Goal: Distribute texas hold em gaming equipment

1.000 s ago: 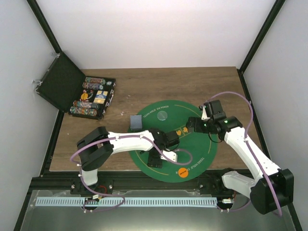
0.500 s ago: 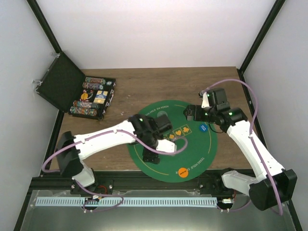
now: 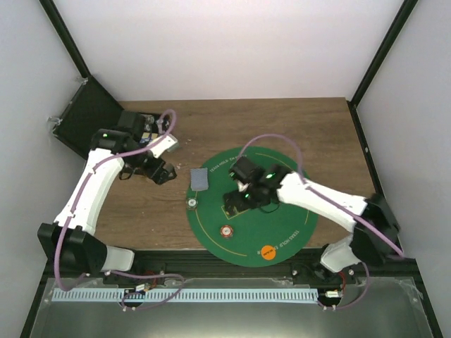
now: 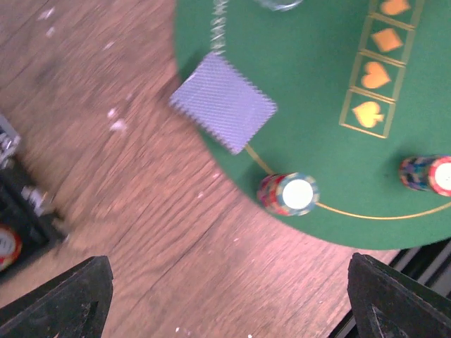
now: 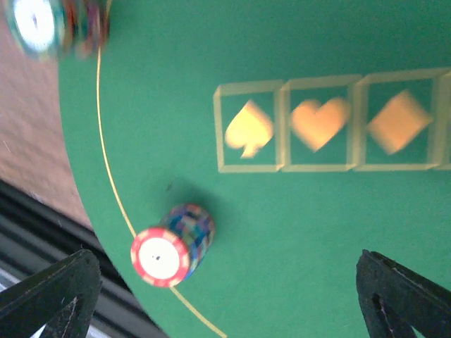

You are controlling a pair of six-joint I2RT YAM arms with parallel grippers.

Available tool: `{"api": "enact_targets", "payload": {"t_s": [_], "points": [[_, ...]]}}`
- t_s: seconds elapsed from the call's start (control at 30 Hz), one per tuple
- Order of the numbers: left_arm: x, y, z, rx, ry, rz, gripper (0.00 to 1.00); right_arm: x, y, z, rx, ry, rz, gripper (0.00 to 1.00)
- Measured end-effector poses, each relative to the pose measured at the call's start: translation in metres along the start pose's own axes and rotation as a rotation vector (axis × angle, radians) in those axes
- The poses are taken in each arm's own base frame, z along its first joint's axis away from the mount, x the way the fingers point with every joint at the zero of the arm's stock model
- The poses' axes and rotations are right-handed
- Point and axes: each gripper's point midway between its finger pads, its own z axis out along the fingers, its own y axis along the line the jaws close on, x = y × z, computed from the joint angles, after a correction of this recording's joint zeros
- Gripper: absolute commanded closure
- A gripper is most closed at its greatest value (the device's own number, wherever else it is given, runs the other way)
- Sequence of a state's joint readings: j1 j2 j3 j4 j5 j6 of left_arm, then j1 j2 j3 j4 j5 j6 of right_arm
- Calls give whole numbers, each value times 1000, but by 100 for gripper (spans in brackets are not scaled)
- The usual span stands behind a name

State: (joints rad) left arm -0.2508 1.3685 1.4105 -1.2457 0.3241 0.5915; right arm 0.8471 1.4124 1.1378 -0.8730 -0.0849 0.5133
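Note:
A grey-blue card deck (image 3: 199, 178) (image 4: 223, 103) lies on the left rim of the green poker mat (image 3: 282, 225). One chip stack (image 3: 192, 203) (image 4: 287, 194) (image 5: 53, 24) stands at the mat's left edge. A red-and-white-topped stack (image 3: 225, 231) (image 5: 173, 243) (image 4: 428, 174) stands near its front. My left gripper (image 3: 156, 171) (image 4: 229, 303) hangs open over bare wood beside the chip case, holding nothing. Over the mat's middle my right gripper (image 3: 236, 204) (image 5: 225, 303) is open and empty, with the red-and-white stack just in front of its jaws.
The open black chip case (image 3: 84, 127) (image 4: 14, 211) sits at the back left, its tray mostly hidden by my left arm. An orange token (image 3: 268, 251) lies at the mat's near edge. A pale clear token (image 4: 278, 3) lies further in. Gold suit boxes (image 5: 317, 127) mark the mat.
My left arm swung off the mat to the case and its jaws widened. A red-and-white stack stands free where it was. My right arm swept from the mat's right side to its middle.

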Motion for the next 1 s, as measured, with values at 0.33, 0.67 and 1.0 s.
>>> {"api": "enact_targets", "payload": {"t_s": [0.33,0.67,1.0], "points": [[35,30,15,3,49,-189,8,72,62,68,64,265,-158,0],[25,25,11,29,5,-185,8,77,57,98,175,306,-198,7],[22,26,8,27,-7,-181,8,97,47,112,264,363,-240,36]]}}
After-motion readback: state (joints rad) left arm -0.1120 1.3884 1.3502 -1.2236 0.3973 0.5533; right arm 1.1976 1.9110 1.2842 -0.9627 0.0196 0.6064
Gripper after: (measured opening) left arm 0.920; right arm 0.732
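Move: The chip stack with the red-and-white top stands about 8 cm back and 5 cm left of the right hand, roughly 12 cm below it. The other chip stack is some 16 cm to the right hand's left and about level with it in reach, with the card deck some 7 cm beyond that stack; the orange button lies about 15 cm back and 7 cm right of the hand. From the left hand, the red-topped stack is about 14 cm back, 18 cm right and 20 cm down. With its fingers wide open, the right hand swings back and to its left while sinking, then drops nearly straight down over the red-topped chip stack, some 12 cm lower in all, the wrist rolling about 25 degrees so the fingers end pointing down. Once they straddle the stack near the felt they begin to close, stopping short of a clear grip, while the empty left hand eases about 3 cm left and 2 cm down, still open. ##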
